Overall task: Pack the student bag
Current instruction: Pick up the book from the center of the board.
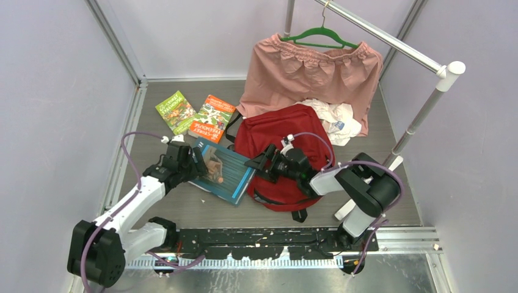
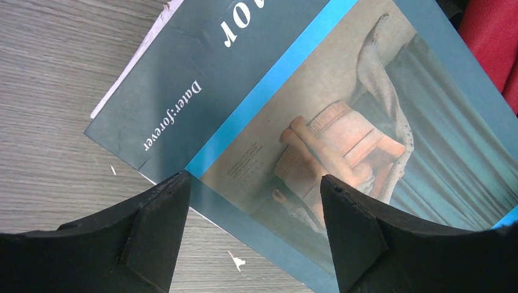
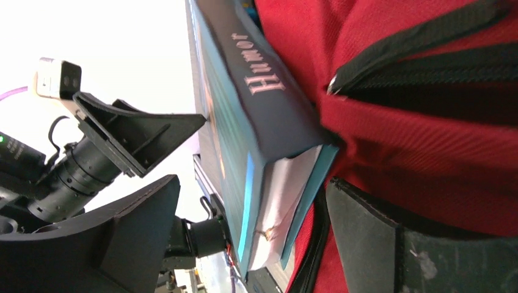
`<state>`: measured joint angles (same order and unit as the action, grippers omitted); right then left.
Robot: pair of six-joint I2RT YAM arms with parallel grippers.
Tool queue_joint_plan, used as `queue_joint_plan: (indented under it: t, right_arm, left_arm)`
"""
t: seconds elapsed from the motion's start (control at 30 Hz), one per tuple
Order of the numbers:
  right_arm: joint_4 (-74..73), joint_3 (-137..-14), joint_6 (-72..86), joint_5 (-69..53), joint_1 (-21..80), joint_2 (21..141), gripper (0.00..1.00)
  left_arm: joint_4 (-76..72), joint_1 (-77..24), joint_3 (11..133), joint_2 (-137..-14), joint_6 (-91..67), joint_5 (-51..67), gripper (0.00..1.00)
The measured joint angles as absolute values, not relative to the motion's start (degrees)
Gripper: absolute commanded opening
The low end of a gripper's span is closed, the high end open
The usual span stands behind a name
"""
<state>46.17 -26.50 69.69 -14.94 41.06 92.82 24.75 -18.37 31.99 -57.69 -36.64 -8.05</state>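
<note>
The student bag (image 1: 278, 137), dark red with black straps, lies flat mid-table. A teal book (image 1: 225, 174) lies at its left side, its right edge against the red fabric (image 3: 391, 140). My left gripper (image 1: 196, 160) is open just over the book's left part; in the left wrist view the cover (image 2: 293, 122) shows between the spread fingers (image 2: 153, 232), nothing gripped. My right gripper (image 1: 258, 163) hangs open over the bag's left edge. In the right wrist view the book's lower corner (image 3: 275, 207) sits between the wide-apart fingers (image 3: 379, 244), which do not press it.
Two colourful books (image 1: 175, 112) (image 1: 212, 118) lie at the back left. A pink garment (image 1: 308, 73) hangs from a green hanger (image 1: 321, 35) on a metal rail (image 1: 391, 43). A crumpled white cloth (image 1: 335, 119) lies behind the bag.
</note>
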Motion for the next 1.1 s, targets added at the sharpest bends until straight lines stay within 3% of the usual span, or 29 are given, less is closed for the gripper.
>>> queue_joint_plan:
  t: [0.6, 0.87, 1.1]
  right_arm:
    - [62.5, -26.5, 72.4, -21.9, 39.0, 96.9, 0.95]
    - [58.8, -31.1, 69.3, -23.4, 44.4, 98.2, 0.91]
    - [59.1, -34.9, 70.7, -22.7, 46.5, 105.0, 0.52]
  left_arm:
    - [22.1, -17.7, 32.1, -60.4, -37.0, -7.3, 0.78]
    - [21.1, -17.3, 32.5, -60.1, -37.0, -7.5, 0.78]
    - [20.1, -17.2, 32.3, -59.0, -37.0, -5.7, 0.78]
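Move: The book lies flat-ish between the hands, its middle roughly 11 cm to the right hand's left, about 1 cm back and 3 cm lower, with its nearest corner already between the open right fingers. The red backpack's middle is some 10 cm to that hand's right and 4 cm farther out; the orange book is about 14 cm left and 17 cm ahead of it. From the left hand, the book's middle is about 7 cm right, level, 3 cm below. The book's right-hand corner is what the right hand works on: after a short nudge forward it rises about 4 cm, then sweeps some 6 cm left towards the left hand, drawing back slightly and sinking 2 cm at the end, turning 10–15 degrees counter-clockwise. Its fingers close partway across the book's thickness at the spine end, while the left hand stays wide open over the other end, edging 1.5 cm forward. ##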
